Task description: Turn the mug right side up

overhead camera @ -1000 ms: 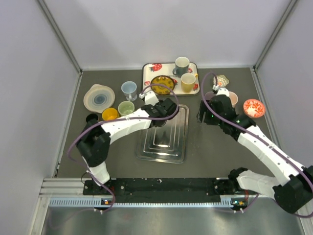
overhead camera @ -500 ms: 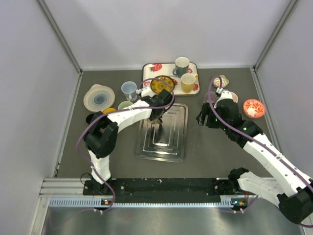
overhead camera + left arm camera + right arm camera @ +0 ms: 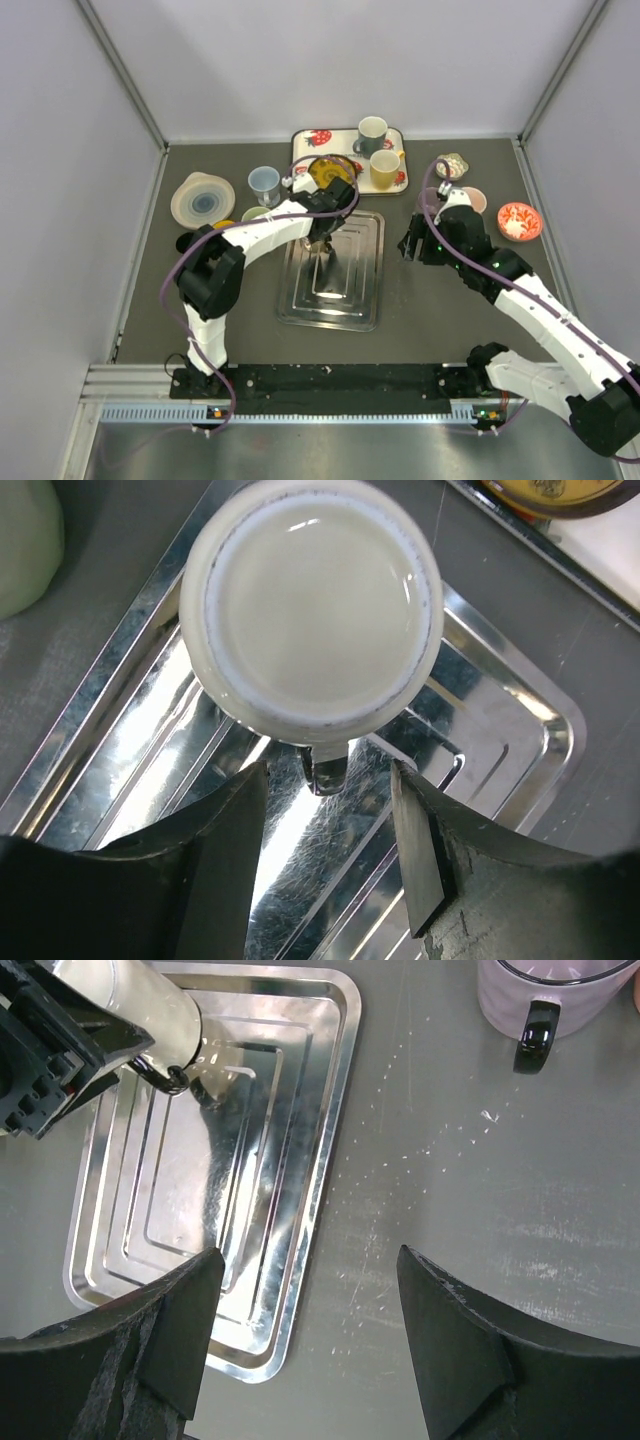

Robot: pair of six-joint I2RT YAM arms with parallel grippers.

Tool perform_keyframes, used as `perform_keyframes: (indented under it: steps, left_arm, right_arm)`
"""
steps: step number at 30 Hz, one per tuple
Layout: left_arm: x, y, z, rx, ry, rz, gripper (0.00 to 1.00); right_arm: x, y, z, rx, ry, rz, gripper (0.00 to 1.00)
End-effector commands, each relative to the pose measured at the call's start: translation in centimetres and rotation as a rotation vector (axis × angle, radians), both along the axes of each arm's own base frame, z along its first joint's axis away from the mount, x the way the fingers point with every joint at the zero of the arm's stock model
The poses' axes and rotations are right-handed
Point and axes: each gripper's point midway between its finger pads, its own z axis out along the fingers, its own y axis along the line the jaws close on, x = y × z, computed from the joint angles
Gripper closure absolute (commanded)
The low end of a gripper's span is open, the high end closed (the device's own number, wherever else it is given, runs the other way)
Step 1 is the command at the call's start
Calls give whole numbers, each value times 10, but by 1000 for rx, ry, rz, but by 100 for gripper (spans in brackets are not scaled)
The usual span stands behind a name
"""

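A cream mug (image 3: 312,600) stands upside down at the far left corner of the steel tray (image 3: 500,710), its glazed base facing up. Its dark handle (image 3: 328,770) points toward my left gripper (image 3: 328,780). That gripper is open, and the handle tip sits between its fingertips (image 3: 250,790) with a gap on each side. From above, the left gripper (image 3: 322,218) covers the mug. In the right wrist view the mug (image 3: 150,1010) shows beside the left gripper. My right gripper (image 3: 308,1255) hangs open and holds nothing, over bare table just right of the tray (image 3: 250,1190).
A lilac mug (image 3: 545,995) stands beyond the right gripper. A strawberry-print tray (image 3: 305,145) at the back holds a grey mug (image 3: 371,132), a yellow mug (image 3: 384,168) and a yellow bowl (image 3: 330,172). A blue cup (image 3: 264,184), stacked plates (image 3: 202,200) and a red bowl (image 3: 519,221) flank the sides.
My left arm has swung toward the far end of the tray and now sits over the mug, its jaws a little narrower. The right arm has shifted only slightly.
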Motion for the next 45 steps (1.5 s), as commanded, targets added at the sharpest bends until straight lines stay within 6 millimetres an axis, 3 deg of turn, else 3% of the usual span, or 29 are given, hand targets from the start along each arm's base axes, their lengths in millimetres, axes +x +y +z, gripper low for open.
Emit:
perform_keyframes:
  steps: [1, 12, 17, 21, 22, 24, 27, 32, 33, 34, 35, 36, 37, 38, 39, 41, 42, 44, 45]
  left_arm:
    - [19, 0, 13, -35, -34, 44, 43]
    - [29, 5, 3, -34, -8, 67, 51]
    - [25, 7, -2, -22, 5, 59, 69]
    - [21, 11, -9, -16, 18, 57, 77]
    - [20, 11, -10, -19, 20, 54, 82]
    - [19, 11, -10, -21, 11, 36, 100]
    - [17, 9, -1, -39, -19, -14, 100]
    - [3, -6, 36, -94, -54, -182, 100]
    - [-8, -10, 35, -110, -37, -223, 100]
    - [-9, -17, 57, -162, -98, -262, 100]
    - [-16, -23, 65, -176, -125, -318, 100]
    - [-31, -25, 56, -192, -106, -365, 100]
    - [-32, -30, 83, -254, -191, -391, 100]
    - [-40, -34, 90, -285, -213, -421, 100]
    - [-52, -33, 79, -304, -200, -449, 100]
    - [-64, -44, 112, -414, -303, -517, 100]
    - [-72, -42, 105, -436, -305, -533, 100]
    - [-80, -50, 139, -544, -424, -589, 100]
    - [-89, -45, 141, -571, -455, -605, 100]
  right_arm:
    - [4, 9, 12, 45, -39, 17, 30]
    - [-2, 6, 22, 58, -63, 22, 30]
    - [-2, 6, 17, 55, -55, 23, 30]
    - [-4, 6, 17, 60, -52, 24, 30]
    - [-4, 7, 17, 58, -51, 26, 30]
    - [-5, 7, 18, 64, -51, 28, 30]
    - [-7, 7, 21, 76, -59, 33, 30]
    - [-12, 9, 25, 98, -63, 48, 30]
    - [-14, 12, 27, 109, -61, 64, 30]
    - [-16, 13, 29, 121, -65, 73, 30]
    - [-17, 15, 32, 133, -65, 80, 30]
    - [-19, 17, 33, 145, -63, 90, 30]
    - [-20, 17, 35, 151, -66, 88, 31]
    - [-25, 24, 37, 178, -56, 126, 30]
    - [-27, 26, 39, 190, -54, 138, 31]
    - [-31, 29, 39, 220, -51, 152, 30]
    - [-34, 37, 45, 261, -68, 191, 31]
    - [-42, 43, 46, 330, -73, 213, 30]
    - [-46, 52, 56, 386, -98, 259, 30]
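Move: The upside-down cream mug on the metal tray is what my left hand is after: its middle is about 6 cm ahead, 4 cm to the left and 2 cm below, with its handle pointing back at my fingers. The green mug stands some 12 cm to the left of the cream mug and about 2 cm nearer. The brown-yellow plate lies about 17 cm straight ahead of my left hand. From my right hand the cream mug is roughly 16 cm ahead, 19 cm left and 11 cm below. I ease my left hand about 2 cm forward and a little down so the open fingers straddle the cream mug's handle, pinch it, then draw the mug back some 10 cm while lifting it, turning my wrist clockwise about 25 degrees and rolling its left side down. My right hand, open and empty, backs off, up and left a few centimetres. ##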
